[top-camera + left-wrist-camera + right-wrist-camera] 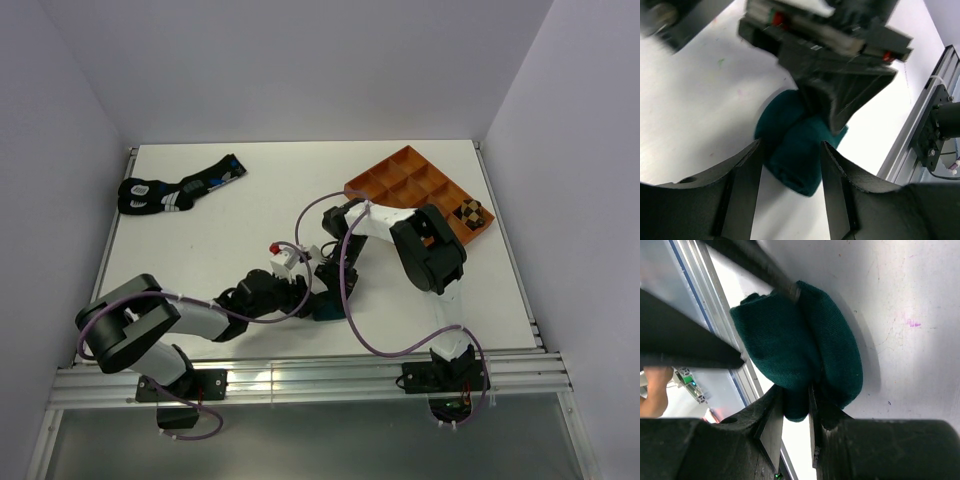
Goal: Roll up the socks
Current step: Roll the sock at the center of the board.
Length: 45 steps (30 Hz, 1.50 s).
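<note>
A dark teal-green sock (792, 160), rolled into a thick bundle, lies on the white table (220, 240) near the front edge. My right gripper (797, 402) comes down from above and is shut on a fold of that bundle (790, 340). My left gripper (791, 145) is open, its fingers on either side of the roll's near end, with a gap showing on the left side. In the top view both grippers meet over the teal sock (326, 312). A brown-and-black checkered sock (470, 212) sits rolled in a compartment of the orange tray (400, 160).
The orange tray with several compartments stands at the back right. A black sock pair with blue and white markings (175, 190) lies at the back left. The aluminium rail (920, 125) of the table's front edge runs just beside the roll.
</note>
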Each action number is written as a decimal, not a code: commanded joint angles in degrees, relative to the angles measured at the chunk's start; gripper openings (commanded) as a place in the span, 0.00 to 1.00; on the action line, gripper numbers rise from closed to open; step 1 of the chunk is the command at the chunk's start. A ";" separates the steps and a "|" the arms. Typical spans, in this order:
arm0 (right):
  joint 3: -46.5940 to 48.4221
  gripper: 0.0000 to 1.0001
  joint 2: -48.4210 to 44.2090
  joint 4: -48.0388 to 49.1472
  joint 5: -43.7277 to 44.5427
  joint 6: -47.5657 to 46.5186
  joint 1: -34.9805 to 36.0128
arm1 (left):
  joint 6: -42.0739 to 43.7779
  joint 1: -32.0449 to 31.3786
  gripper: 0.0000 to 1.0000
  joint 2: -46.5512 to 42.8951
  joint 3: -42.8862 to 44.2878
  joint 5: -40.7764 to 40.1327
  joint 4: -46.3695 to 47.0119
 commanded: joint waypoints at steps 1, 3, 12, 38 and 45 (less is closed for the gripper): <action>0.68 0.13 2.51 4.15 7.06 -0.80 -0.07 | -0.82 1.12 0.54 -0.52 -0.57 3.97 4.12; 0.94 0.13 2.60 4.06 7.06 -0.71 -0.16 | -0.38 1.12 0.54 0.35 -0.13 4.77 2.81; 1.20 0.13 2.34 4.15 7.15 -0.36 -0.16 | -0.64 1.03 0.55 3.34 0.75 8.29 3.86; -15.48 0.54 -19.62 27.33 17.25 10.80 -0.42 | -5.74 -0.55 0.00 11.16 9.71 2.84 -20.31; -19.71 0.58 -28.50 31.48 17.43 13.44 -2.44 | -7.49 -0.38 0.00 12.57 10.06 2.92 -22.51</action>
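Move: At the centre of the board the green rolled sock lies about 4 cm to the right of the open left hand, a centimetre nearer the base and some 3 cm below its fingertips. The right hand already pinches the sock's right, outer edge, so the sock's middle is roughly 2 cm back and 3 cm left of this hand, about level with it. The brown divided tray stands some 23 cm ahead of the right hand and 18 cm to its right. Sinking about 2 cm and easing back a little, the left hand then slides some 3 cm right onto the sock, tips its fingers about 10 degrees steeper and shuts them on the roll's left end. The right hand holds still until that grip closes, then opens and draws off roughly 5 cm forward and right, rising slightly and swinging its fingers by some 25 degrees to point more steeply down. ##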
